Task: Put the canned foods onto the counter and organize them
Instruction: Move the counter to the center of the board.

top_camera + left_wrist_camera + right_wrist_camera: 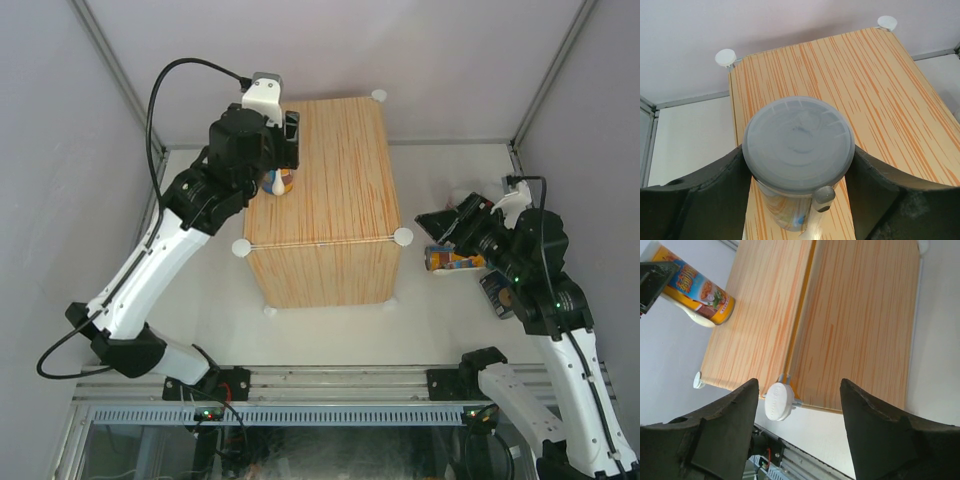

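A tall blue-orange can with a pale plastic lid and a white spoon on its side stands upright at the left edge of the light wood-grain counter. My left gripper comes in nearly level, its dark fingers pressed against both sides of the lid. The right wrist view shows that can on the counter top. My right gripper hangs open and empty beside the counter's right front corner. Two more cans lie on the table under the right arm, partly hidden.
White round knobs mark the counter's corners; one knob sits between my right fingers' line of sight. Grey walls close in the left, back and right. A metal rail runs along the near edge.
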Robot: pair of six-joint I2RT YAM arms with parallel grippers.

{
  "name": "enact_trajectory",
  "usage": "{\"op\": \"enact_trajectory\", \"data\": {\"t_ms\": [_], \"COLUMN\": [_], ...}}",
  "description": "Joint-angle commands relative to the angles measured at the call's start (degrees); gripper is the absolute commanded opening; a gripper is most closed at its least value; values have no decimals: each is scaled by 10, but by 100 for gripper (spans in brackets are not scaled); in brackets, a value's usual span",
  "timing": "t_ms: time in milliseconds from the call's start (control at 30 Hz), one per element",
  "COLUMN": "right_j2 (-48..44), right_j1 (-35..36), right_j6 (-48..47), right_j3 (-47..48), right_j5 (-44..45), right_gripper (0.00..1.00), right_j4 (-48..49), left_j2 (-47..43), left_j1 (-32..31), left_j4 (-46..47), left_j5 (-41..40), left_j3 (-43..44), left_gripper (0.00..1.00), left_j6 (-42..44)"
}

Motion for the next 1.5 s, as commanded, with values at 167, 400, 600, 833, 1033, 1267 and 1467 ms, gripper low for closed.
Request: {"op": "enact_trajectory", "data": {"t_ms": [167, 400, 600, 833, 1033, 1267, 1467], "right_j2": [38, 77, 100, 120, 164, 224, 257], "right_j1": [6, 87, 237, 366, 479, 584, 620], "right_j6": [-70, -110, -138, -172, -214, -279, -330], "right_j3": [85, 175, 214, 227, 240, 220, 161], "right_j5": [30, 106, 228, 306, 360, 390, 379], "right_gripper": [65, 62, 56, 45, 36, 20, 7], "right_j4": [-2, -38, -38, -23, 1, 45, 124], "left_j2": [-68, -90, -94, -108, -139, -172, -188], "left_j1": [-11, -14, -16, -19, -20, -21, -21], "left_j4": [70, 74, 70, 66, 75, 92, 100], "left_j5": [-18, -19, -8, -7, -9, -2, 4], "left_j3": [23, -1, -10, -28, -68, -109, -129], "left_gripper": [0, 0, 0, 0, 0, 0, 0], "left_j6": [-11, -17, -21, -24, -31, -41, -41]}}
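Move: From the right gripper, empty and half open, the middle of the counter's front top edge lies about 20 cm to the left, 3 cm back and 5 cm below. The counter's front-right knob is some 7 cm left, 2 cm back, and the held can about 28 cm left and 7 cm ahead. From the left gripper, the middle of the counter top is roughly 8 cm right, 1 cm ahead and 11 cm below; the front-left knob is 7 cm left, 12 cm back. Lift the right gripper about 8 cm to clear the counter's front-right corner, then sweep it left and back towards the front top edge, sinking late; meanwhile shut the empty fingers almost fully, rolling the hand left side down and swinging its fingertips leftward. Keep the can gripped in the left hand and draw it back and left, with a brief rise and dip, towards the counter's left edge. ##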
